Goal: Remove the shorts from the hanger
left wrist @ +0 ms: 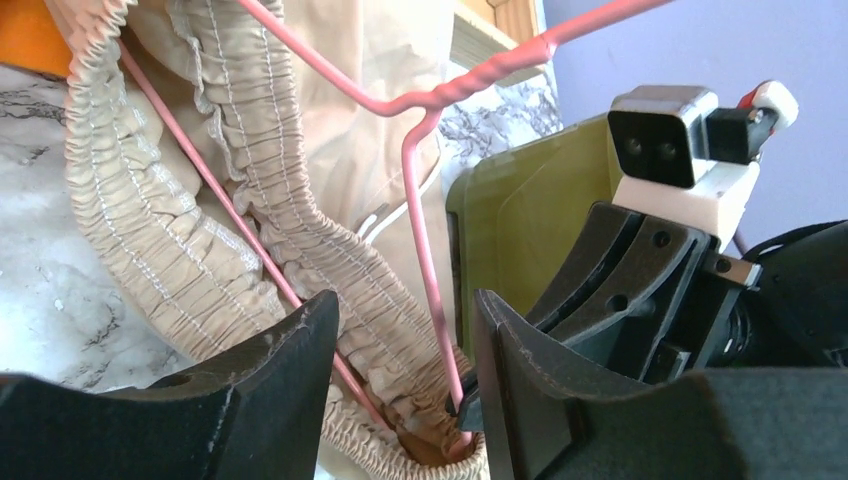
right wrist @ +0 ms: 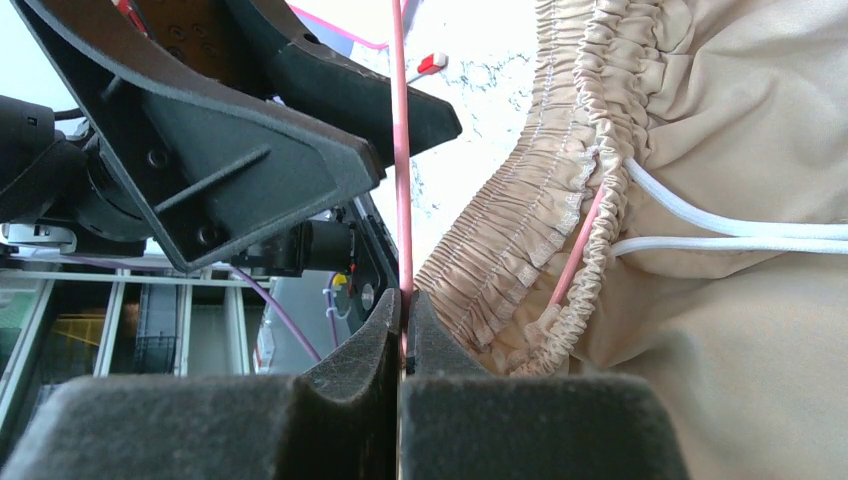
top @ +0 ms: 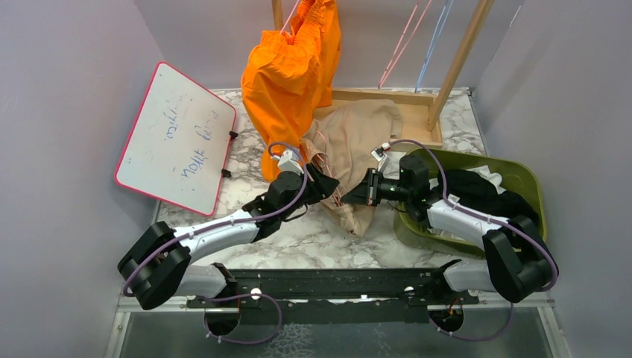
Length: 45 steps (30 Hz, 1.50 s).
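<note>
Tan shorts (top: 358, 142) lie crumpled on the marble table, still threaded on a pink wire hanger (left wrist: 425, 240). My right gripper (right wrist: 403, 310) is shut on the hanger's wire (right wrist: 401, 150), just beside the gathered waistband (right wrist: 520, 240). My left gripper (left wrist: 405, 330) faces it from the left. Its jaws stand apart, with the tan waistband (left wrist: 330, 270) and the pink wire between them. Orange shorts (top: 287, 82) hang from the rack behind. Black shorts (top: 484, 194) and white shorts (top: 488, 173) lie in the green bin (top: 525, 175).
A whiteboard with a pink frame (top: 175, 138) leans at the back left. The wooden rack's base (top: 387, 95) stands behind the tan shorts. The green bin sits close to the right arm. Grey walls close in on both sides.
</note>
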Each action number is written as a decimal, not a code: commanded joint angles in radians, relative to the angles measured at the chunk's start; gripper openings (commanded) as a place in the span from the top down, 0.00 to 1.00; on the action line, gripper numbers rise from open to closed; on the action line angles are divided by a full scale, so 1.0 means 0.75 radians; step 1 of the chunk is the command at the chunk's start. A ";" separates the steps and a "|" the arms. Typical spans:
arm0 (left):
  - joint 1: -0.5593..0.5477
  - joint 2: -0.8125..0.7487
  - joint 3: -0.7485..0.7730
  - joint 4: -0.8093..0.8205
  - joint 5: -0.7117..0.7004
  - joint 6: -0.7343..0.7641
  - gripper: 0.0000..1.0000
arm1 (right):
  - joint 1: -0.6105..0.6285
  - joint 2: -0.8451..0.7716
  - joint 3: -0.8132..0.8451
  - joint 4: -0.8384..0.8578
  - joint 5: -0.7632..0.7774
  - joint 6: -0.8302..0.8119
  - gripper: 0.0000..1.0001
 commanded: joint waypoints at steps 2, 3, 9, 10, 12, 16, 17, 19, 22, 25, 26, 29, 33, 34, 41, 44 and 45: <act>-0.005 0.030 0.011 0.125 -0.019 -0.052 0.47 | 0.006 -0.009 -0.008 -0.024 -0.044 -0.014 0.99; -0.004 0.043 0.014 0.137 0.012 -0.053 0.47 | 0.005 -0.011 -0.005 -0.025 -0.046 -0.014 0.99; -0.004 0.079 -0.008 0.202 0.101 -0.066 0.60 | 0.007 -0.023 -0.012 0.000 -0.046 0.014 0.99; -0.004 0.084 -0.005 0.204 0.121 -0.058 0.61 | 0.007 -0.022 -0.011 0.002 -0.049 0.016 0.99; -0.004 0.096 0.005 0.206 0.168 -0.047 0.66 | 0.007 -0.026 -0.013 0.002 -0.054 0.016 0.99; -0.004 0.100 0.009 0.216 0.209 -0.031 0.85 | 0.007 -0.041 -0.008 -0.013 -0.057 0.020 0.99; -0.004 0.094 0.009 0.215 0.211 -0.020 0.90 | 0.007 -0.047 -0.006 -0.011 -0.060 0.025 0.99; -0.005 0.077 0.007 0.214 0.225 0.010 1.00 | 0.007 -0.068 -0.001 -0.013 -0.069 0.032 0.93; -0.005 0.040 0.007 0.214 0.276 0.080 1.00 | 0.006 -0.112 0.036 -0.060 -0.111 -0.006 0.76; -0.004 -0.007 0.020 0.201 0.387 0.201 1.00 | 0.007 -0.182 0.091 -0.218 -0.086 -0.082 0.65; -0.005 -0.028 0.031 0.176 0.425 0.244 1.00 | 0.007 -0.232 0.113 -0.284 -0.043 -0.127 0.60; -0.004 -0.100 0.102 0.004 0.523 0.387 1.00 | 0.006 -0.383 0.176 -0.544 0.247 -0.195 0.48; -0.004 -0.204 0.276 -0.466 0.483 0.654 1.00 | 0.006 -0.591 0.176 -0.652 0.503 -0.262 0.34; -0.004 -0.235 0.315 -0.576 0.448 0.709 1.00 | 0.007 -0.635 0.160 -0.651 0.542 -0.264 0.31; -0.003 -0.423 0.562 -1.053 0.312 0.987 1.00 | 0.006 -0.777 0.125 -0.618 0.637 -0.288 0.26; -0.002 -0.430 0.694 -1.222 0.340 1.073 1.00 | 0.007 -0.795 0.125 -0.600 0.632 -0.310 0.26; -0.003 -0.423 0.733 -1.267 0.357 1.097 1.00 | 0.005 -0.796 0.128 -0.593 0.630 -0.310 0.26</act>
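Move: The left hand's open fingers straddle the near arm of the pink hanger; the stretch they will shut on lies about 3 cm to the right, 1 cm back and level. The beige shorts on the hanger are centred about 8 cm ahead of the left hand, 5 cm right and 7 cm below. The right hand already pinches the hanger arm at its own fingertips, with the shorts' middle some 10 cm ahead, 2 cm left and 6 cm below. The left hand eases about 3 cm right along with a little back and shuts on the hanger's near arm beside the right fingers, then raises hanger and shorts about 13 cm while swinging back and left, its wrist turning clockwise and tipping up. Holding still until the left fingers have shut, the right hand then opens wide, lets go of the hanger arm and climbs about 12 cm while drawing off to the right towards the green bin, its fingers tipping upward. ##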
